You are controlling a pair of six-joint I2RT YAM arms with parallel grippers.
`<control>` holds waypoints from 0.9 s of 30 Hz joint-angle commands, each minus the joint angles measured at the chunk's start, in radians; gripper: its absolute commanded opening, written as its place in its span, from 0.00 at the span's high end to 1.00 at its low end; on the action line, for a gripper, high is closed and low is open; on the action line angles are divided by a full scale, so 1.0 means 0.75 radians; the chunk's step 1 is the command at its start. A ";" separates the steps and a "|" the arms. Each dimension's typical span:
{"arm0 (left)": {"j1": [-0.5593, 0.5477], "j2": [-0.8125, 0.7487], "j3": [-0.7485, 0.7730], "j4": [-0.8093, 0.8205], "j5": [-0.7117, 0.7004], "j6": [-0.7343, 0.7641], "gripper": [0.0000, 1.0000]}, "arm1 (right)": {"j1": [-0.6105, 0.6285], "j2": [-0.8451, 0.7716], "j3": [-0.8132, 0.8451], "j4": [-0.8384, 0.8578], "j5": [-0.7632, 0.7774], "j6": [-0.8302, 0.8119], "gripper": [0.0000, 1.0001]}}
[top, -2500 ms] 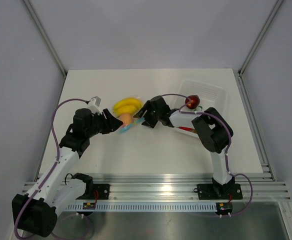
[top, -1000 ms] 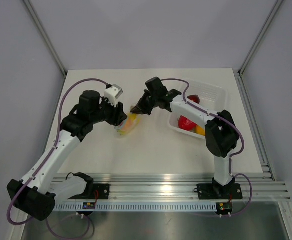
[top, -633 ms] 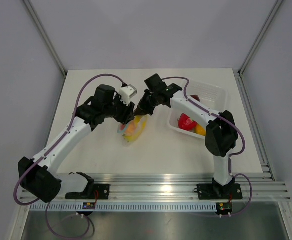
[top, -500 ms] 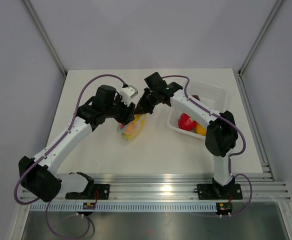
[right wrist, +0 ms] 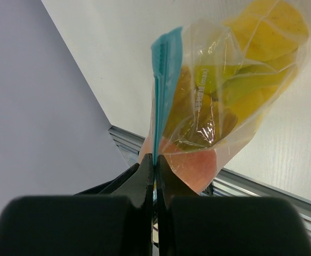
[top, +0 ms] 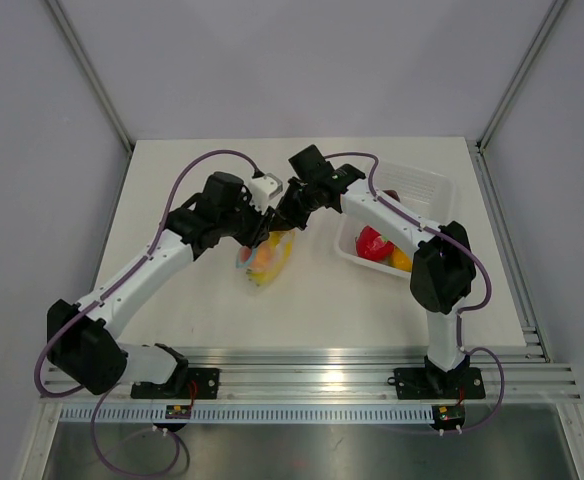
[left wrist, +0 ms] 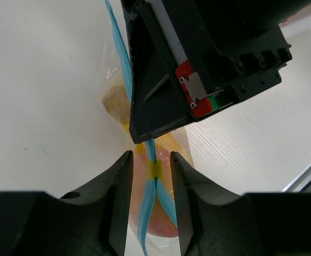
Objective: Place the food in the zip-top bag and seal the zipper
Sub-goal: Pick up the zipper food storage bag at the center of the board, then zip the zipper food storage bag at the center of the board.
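Note:
The zip-top bag (top: 264, 260) hangs by its top edge just above the table, and the food shows through the clear plastic. In the right wrist view the yellow banana (right wrist: 262, 32) and the peach (right wrist: 193, 162) lie inside it. My right gripper (right wrist: 155, 166) is shut on the light-blue zipper (right wrist: 163, 80), pinching it flat. In the left wrist view the left gripper (left wrist: 151, 181) straddles the same zipper (left wrist: 122, 58) just below the right gripper's tip (left wrist: 139, 136). Its jaws stand apart on either side of a small yellow tab (left wrist: 154, 170) without touching it. From above, both grippers meet over the bag: left gripper (top: 261, 230), right gripper (top: 279, 222).
A white tray (top: 427, 183) stands at the back right with a red item (top: 372, 242) and an orange one (top: 400, 261) in it. The right arm's forearm (top: 372, 210) reaches across the tray's left side. Bare tabletop lies in front of the bag.
The left arm has swung right until its gripper is at the bag's top, beside the right gripper. Its jaws have narrowed around the zipper. The right gripper still holds the bag.

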 commanded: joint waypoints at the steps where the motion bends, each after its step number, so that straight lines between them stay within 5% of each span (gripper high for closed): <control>1: -0.014 0.015 -0.004 0.061 -0.062 0.024 0.66 | 0.005 -0.020 0.041 0.018 -0.036 -0.003 1.00; 10: -0.018 0.033 -0.002 0.051 -0.072 0.030 0.76 | 0.005 -0.012 0.023 0.040 -0.054 0.005 1.00; 17: -0.018 0.023 0.004 0.032 -0.062 0.030 1.00 | -0.026 -0.024 -0.010 0.048 -0.031 0.015 1.00; 27: -0.018 -0.040 -0.057 0.035 0.016 -0.008 1.00 | -0.165 -0.016 0.053 0.040 0.077 0.007 1.00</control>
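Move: The zipper strip of the bag runs right between the left hand's part-open fingers, about 1 cm below their midpoint; from the right hand, which already pinches the strip, that spot is roughly 4 cm back, 4 cm to its left and 1 cm down. Inside the bag the peach hangs some 7 cm under the left hand, 1 cm to its right. The banana lies about 3 cm right, 1 cm back and 8 cm below the left hand. Down by barely 1 cm, the left hand settles over the zipper strip, then stays there while its fingers close from about a third open to shut, pinching the strip just short of the right fingertips. Afterwards the right hand, keeping its pinch, draws the strip forward and to its right by some 2 cm, and the left follows by less than 1 cm. ##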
